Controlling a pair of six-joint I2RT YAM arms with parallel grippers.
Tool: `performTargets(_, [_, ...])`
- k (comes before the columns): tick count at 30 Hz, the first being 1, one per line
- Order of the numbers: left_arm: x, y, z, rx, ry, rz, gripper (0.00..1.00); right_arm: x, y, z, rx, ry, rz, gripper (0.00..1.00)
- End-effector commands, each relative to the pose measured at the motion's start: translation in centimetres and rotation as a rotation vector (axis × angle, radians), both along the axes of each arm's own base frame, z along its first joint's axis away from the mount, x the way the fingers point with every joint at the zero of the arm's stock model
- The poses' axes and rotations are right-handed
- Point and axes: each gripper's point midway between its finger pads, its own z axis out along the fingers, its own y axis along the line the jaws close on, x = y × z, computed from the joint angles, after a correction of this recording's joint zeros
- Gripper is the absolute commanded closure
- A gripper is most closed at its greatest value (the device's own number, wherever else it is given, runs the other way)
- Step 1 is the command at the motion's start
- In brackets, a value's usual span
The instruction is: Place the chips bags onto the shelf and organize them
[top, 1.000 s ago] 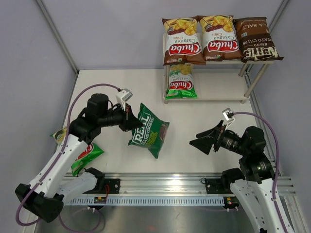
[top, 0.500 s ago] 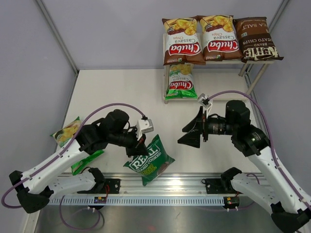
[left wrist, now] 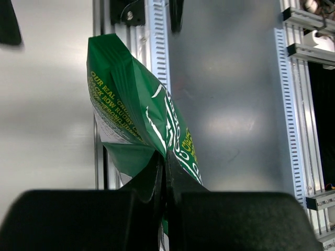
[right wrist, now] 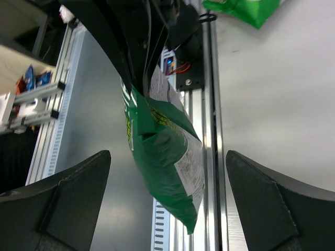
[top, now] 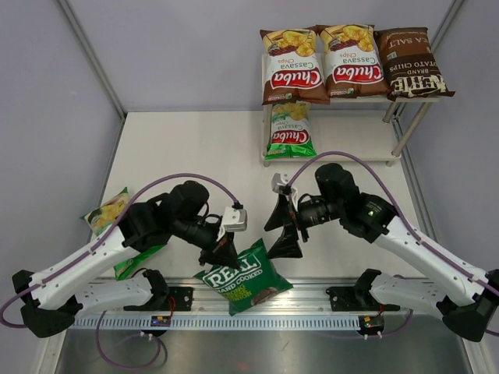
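Observation:
My left gripper (top: pixel 227 254) (left wrist: pixel 165 168) is shut on the top edge of the dark-green REAL chips bag (top: pixel 244 279) (left wrist: pixel 140 99), which hangs over the near rail. My right gripper (top: pixel 282 229) (right wrist: pixel 167 155) is open and faces that bag (right wrist: pixel 163 157) from the right, one finger on each side, not touching. On the shelf (top: pixel 355 142), the top board holds two brown Chuba bags (top: pixel 294 68) (top: pixel 352 62) and a dark-brown Kettle bag (top: pixel 412 65). A light-green Chuba bag (top: pixel 291 132) lies on the lower board. Another light-green bag (top: pixel 107 210) lies on the table, partly under my left arm.
An aluminium rail (top: pixel 312 305) with both arm bases runs along the table's near edge. Grey walls and slanted frame posts (top: pixel 90 56) close in the table. The lower shelf board is bare to the right of its one bag.
My left gripper has carried the REAL bag from mid-table down to the near rail. My right arm has swung left from the right side toward the bag, its jaws staying open.

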Motion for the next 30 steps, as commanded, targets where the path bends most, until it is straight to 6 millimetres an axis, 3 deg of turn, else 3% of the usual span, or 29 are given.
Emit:
performTargets(1, [-1.6, -0.4, 5.0, -0.184, -0.058, -0.114, 1.0, -1.4, 2.0, 1.4, 0.053, -0.106, 0.11, 0.0])
performTargets(8, [-1.2, -0.5, 6.3, -0.201, -0.086, -0.103, 1.0, -4.2, 2.6, 2.4, 0.138, -0.091, 0.233, 0.01])
performTargets(11, [-1.2, -0.7, 6.7, -0.211, -0.087, -0.111, 1.0, -4.2, 2.7, 2.6, 0.156, -0.09, 0.213, 0.01])
performTargets(20, [-1.5, -1.2, 8.8, -0.289, -0.11, -0.145, 1.0, -3.3, 4.6, 0.4, 0.127, -0.044, 0.191, 0.09])
performTargets(21, [-1.5, -1.2, 8.9, -0.289, -0.116, -0.144, 1.0, -3.3, 4.7, 0.5, 0.132, -0.049, 0.192, 0.11])
performTargets(25, [-0.7, -1.4, 9.0, -0.276, -0.141, -0.106, 1.0, -3.6, 4.5, 0.6, 0.141, -0.048, 0.202, 0.39])
performTargets(26, [-0.4, -1.4, 8.9, -0.272, -0.146, -0.088, 1.0, -3.7, 4.5, 0.8, 0.146, -0.049, 0.205, 0.5])
performTargets(29, [1.4, -2.0, 9.1, -0.254, -0.167, 0.014, 1.0, -3.4, 4.4, 1.3, 0.165, -0.064, 0.176, 0.58])
performTargets(30, [2.4, -2.2, 9.2, -0.246, -0.186, 0.073, 1.0, -3.3, 4.4, 1.5, 0.175, -0.075, 0.166, 0.66])
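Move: The green TERRA bag is already pinched in the left hand, its middle roughly 4 cm back, 4 cm right and 4 cm below that hand. From the empty, open right hand, the TERRA bag lies about 10 cm back, 6 cm left and 8 cm below. A Chuba bag lies on the table some 32 cm left, 13 cm ahead and 24 cm below the left hand; the shelved Chuba bag is about 38 cm ahead, 7 cm right and 20 cm below the right hand. The right hand closes its wide-open fingers well past halfway around the right-hand side of the TERRA bag, after coming in about 4 cm back and 4 cm left with small dips and rises and turning some 10 degrees counter-clockwise. Meanwhile the left hand keeps its pinch and lifts about 5 cm, its fingertips tilting up slightly. ##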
